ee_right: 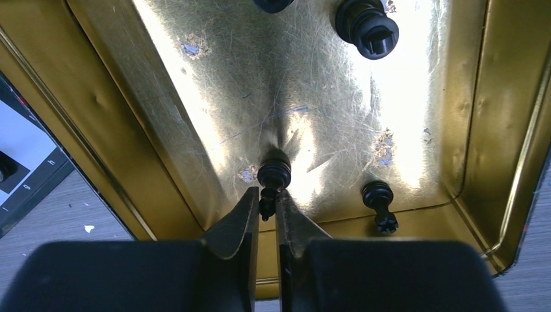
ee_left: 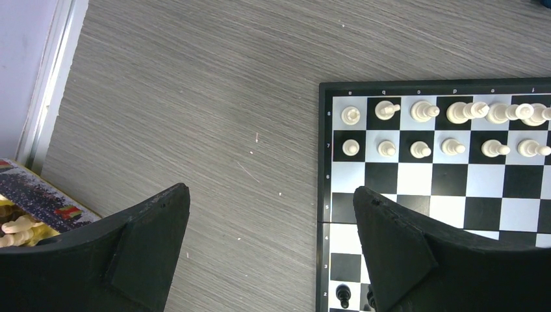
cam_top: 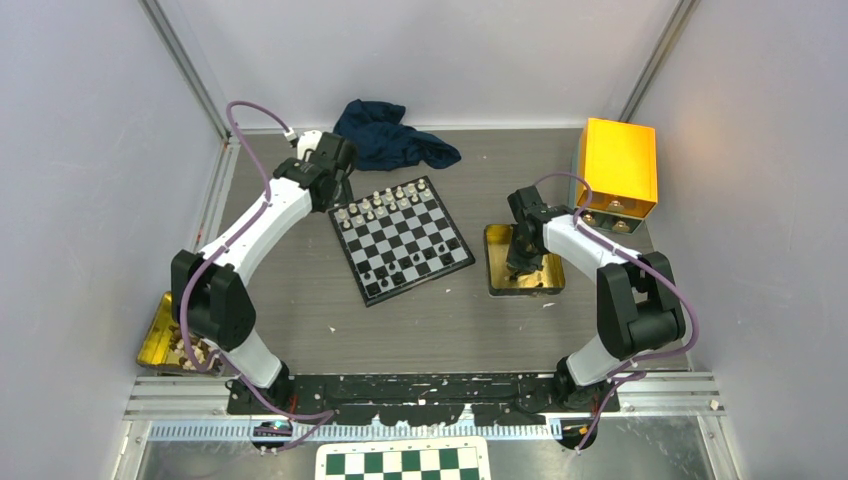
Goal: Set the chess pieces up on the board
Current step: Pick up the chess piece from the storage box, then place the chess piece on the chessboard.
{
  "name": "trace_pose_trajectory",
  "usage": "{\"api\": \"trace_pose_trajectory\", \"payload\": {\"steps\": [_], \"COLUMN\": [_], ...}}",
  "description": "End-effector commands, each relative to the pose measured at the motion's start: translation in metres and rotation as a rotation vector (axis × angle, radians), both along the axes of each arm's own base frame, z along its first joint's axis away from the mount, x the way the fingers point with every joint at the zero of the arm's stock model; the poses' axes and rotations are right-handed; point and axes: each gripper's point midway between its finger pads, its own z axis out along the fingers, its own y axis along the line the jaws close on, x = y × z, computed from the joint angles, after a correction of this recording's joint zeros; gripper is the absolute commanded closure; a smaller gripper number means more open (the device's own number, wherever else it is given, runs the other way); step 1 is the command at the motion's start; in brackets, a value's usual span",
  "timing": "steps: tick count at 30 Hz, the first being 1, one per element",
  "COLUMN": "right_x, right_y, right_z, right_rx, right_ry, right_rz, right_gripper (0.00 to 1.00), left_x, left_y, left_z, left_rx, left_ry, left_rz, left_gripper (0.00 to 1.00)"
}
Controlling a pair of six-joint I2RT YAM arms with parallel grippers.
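The board [cam_top: 410, 246] lies tilted at the table's middle. Silvery-white chess pieces [ee_left: 422, 130] fill its two far rows, and a few black ones [cam_top: 395, 274] stand along the near side. My left gripper [ee_left: 271, 190] is open over bare table just off the board's left edge, holding nothing. A black piece [ee_left: 344, 296] stands beside its right finger [ee_left: 390, 240]. My right gripper [ee_right: 267, 195] is down inside a gold tray [ee_right: 325, 97], shut on the thin top of a black chess piece [ee_right: 273, 174]. Three more black pieces [ee_right: 379, 195] lie in that tray.
An orange box [cam_top: 618, 167] stands at the back right, just behind the right arm's gold tray [cam_top: 497, 280]. A dark blue cloth [cam_top: 390, 135] lies behind the board. A second gold tray [cam_top: 160, 335] with pale pieces sits near left. A green-and-white board [cam_top: 403, 462] lies below the arm bases.
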Motion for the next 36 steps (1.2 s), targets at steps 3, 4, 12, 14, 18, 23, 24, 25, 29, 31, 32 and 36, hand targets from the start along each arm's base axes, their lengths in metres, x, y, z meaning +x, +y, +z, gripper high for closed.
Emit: {"api": "trace_pose_trajectory", "payload": {"steps": [3,4,12,14,18,23,24,25,29,31,32,36], "right_x": [0.007,0.008,0.017,0.020,0.023,0.022,0.021,0.021,0.019,0.020,0.020,0.024], "right_y": [0.000,0.000,-0.001,-0.002,-0.002,-0.001,-0.001,0.000,0.005,0.008,0.011,0.029], "right_z": [0.012,0.013,0.041,0.051,0.068,0.086,0.089,0.093,0.108,0.117,0.120,0.134], "right_rx": [0.013,0.009,0.005,0.003,0.007,0.028,0.029,0.034,0.054,0.058,0.061,0.072], "right_ry": [-0.049,-0.052,-0.110,-0.136,-0.173,-0.221,-0.227,-0.235,-0.262,-0.277,-0.281,-0.294], "right_rz": [-0.013,-0.012,-0.009,-0.008,-0.007,-0.005,-0.005,-0.003,0.013,0.028,0.036,0.095], "right_gripper": [0.94,0.96,0.99,0.99,0.99,0.99,0.99,0.99,0.99,0.99,0.99,0.99], "left_x": [0.001,0.001,-0.003,-0.006,-0.010,-0.011,-0.012,-0.013,-0.018,-0.021,-0.022,-0.027], "left_y": [0.000,0.000,-0.002,-0.003,-0.006,-0.012,-0.013,-0.014,-0.017,-0.019,-0.020,-0.026], "left_z": [0.022,0.023,0.027,0.027,0.029,0.038,0.040,0.041,0.044,0.044,0.045,0.046], "left_rx": [-0.018,-0.019,-0.018,-0.021,-0.035,-0.052,-0.055,-0.059,-0.079,-0.081,-0.085,-0.097], "left_ry": [-0.076,-0.077,-0.075,-0.078,-0.084,-0.106,-0.109,-0.111,-0.113,-0.107,-0.109,-0.124], "left_rz": [-0.003,-0.003,-0.013,-0.019,-0.031,-0.059,-0.066,-0.071,-0.085,-0.088,-0.092,-0.110], "left_gripper": [0.03,0.03,0.03,0.03,0.03,0.03,0.03,0.03,0.03,0.03,0.03,0.03]}}
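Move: The right gripper is already shut on a black chess piece in the tray. The empty part of the board's near row lies about 18 cm to its left, roughly level ahead and 2 cm lower. Left behind are a crowned piece some 5 cm right and 2 cm back, and a rook about 7 cm ahead and 5 cm right. From the left hand, that near row is roughly 22 cm right, 9 cm back and 16 cm below. Keep the right fingers pinched on the black piece and lift it straight out of the tray, about 10 cm up, edging slightly forward, tipping the fingertips some 10 degrees outward and starting a small drift left at the very end. Meanwhile ease the open, empty left gripper about 3 cm up and 2 cm each back and right, over the board's left corner area. ##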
